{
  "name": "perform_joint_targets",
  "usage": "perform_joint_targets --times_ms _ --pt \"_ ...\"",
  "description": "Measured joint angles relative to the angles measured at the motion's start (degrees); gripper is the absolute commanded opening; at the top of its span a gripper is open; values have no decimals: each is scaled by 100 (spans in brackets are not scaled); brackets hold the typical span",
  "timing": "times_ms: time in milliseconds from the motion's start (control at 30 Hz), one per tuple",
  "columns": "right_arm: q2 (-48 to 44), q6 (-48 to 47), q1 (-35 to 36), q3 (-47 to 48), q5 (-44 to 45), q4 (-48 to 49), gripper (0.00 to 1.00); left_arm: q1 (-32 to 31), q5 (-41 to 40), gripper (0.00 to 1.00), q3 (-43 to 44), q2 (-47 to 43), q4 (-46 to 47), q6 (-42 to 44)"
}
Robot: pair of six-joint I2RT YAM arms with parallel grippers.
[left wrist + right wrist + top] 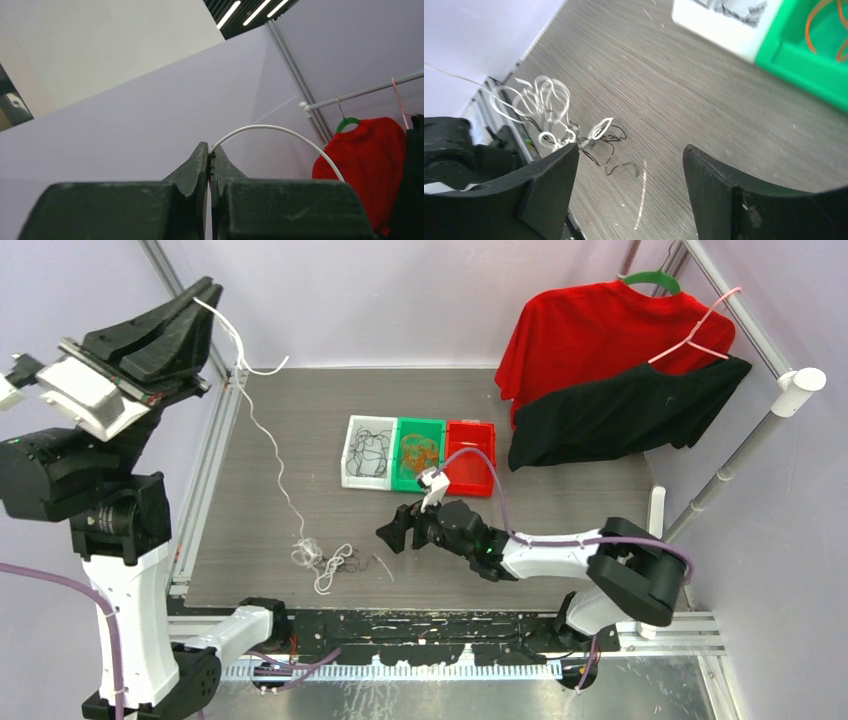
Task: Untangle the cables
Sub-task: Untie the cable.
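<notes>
My left gripper [197, 295] is raised high at the far left, shut on a white cable [268, 445] that hangs down to a tangle of white and black cables [325, 560] on the table near the front edge. In the left wrist view the white cable [280, 131] arcs out of the closed tips of the left gripper [209, 150]. My right gripper [395, 532] hovers low just right of the tangle, open with nothing in it. Seen from the right wrist, the right gripper [629, 150] points at white loops [544, 100], a black cable [609, 137] and a short white piece [642, 195].
Three bins stand mid-table: a white bin [349, 455] with black cables, a green bin [397, 455] with orange cables, and a red bin [470, 430]. A red shirt [600, 335] and a black shirt [620, 420] hang at back right. A metal frame rail [205, 480] borders the left side.
</notes>
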Motion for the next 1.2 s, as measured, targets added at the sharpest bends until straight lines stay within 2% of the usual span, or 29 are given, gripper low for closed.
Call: perform_joint_targets --times_ms 133,267,433,533,667,733,933,1200 --pt "-387 -319 0 402 -286 -310 82 0 173 2 -280 4 -188 -63" --pt "-341 -514 4 1086 -879 -439 81 0 280 2 -378 26 -334 -120" --pt "190 -616 127 2116 -1679 -356 81 0 350 2 -407 63 -448 -122" --pt "662 -688 232 2588 -1867 -310 74 0 378 2 -404 52 -461 -149" --pt "1309 -826 310 3104 -1469 -369 60 0 420 2 -365 59 -472 -214" --pt "1515 -931 297 3213 -1099 -404 56 0 450 2 -293 81 -485 -275" --pt "1943 -1163 267 3348 -232 -542 56 0 553 2 -11 122 -505 -446" --pt "2529 -1080 260 3355 -37 -428 54 0 570 2 671 350 -531 -756"
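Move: Beneath the right hand's open fingers, the white cable's tangle lies about 13 cm to the left, 4 cm back and 9 cm down. The black cable mixed into it is some 7 cm left and 4 cm back of the same hand, 10 cm down. The white bin stands about 22 cm ahead and 4 cm left, the green bin beside it 6 cm right, both 8 cm lower. From the left hand the tangle is almost straight below, roughly 68 cm. Swing the right gripper left and up in an arc, about 14 cm up at the top, then bring it forward and some 11 cm down onto the hanging white tangle, partly narrowing the open fingers around the loops without shutting them. Keep the white cable pinched high in the left gripper, dipping about 4 cm with a small forward reach, then come back up. ##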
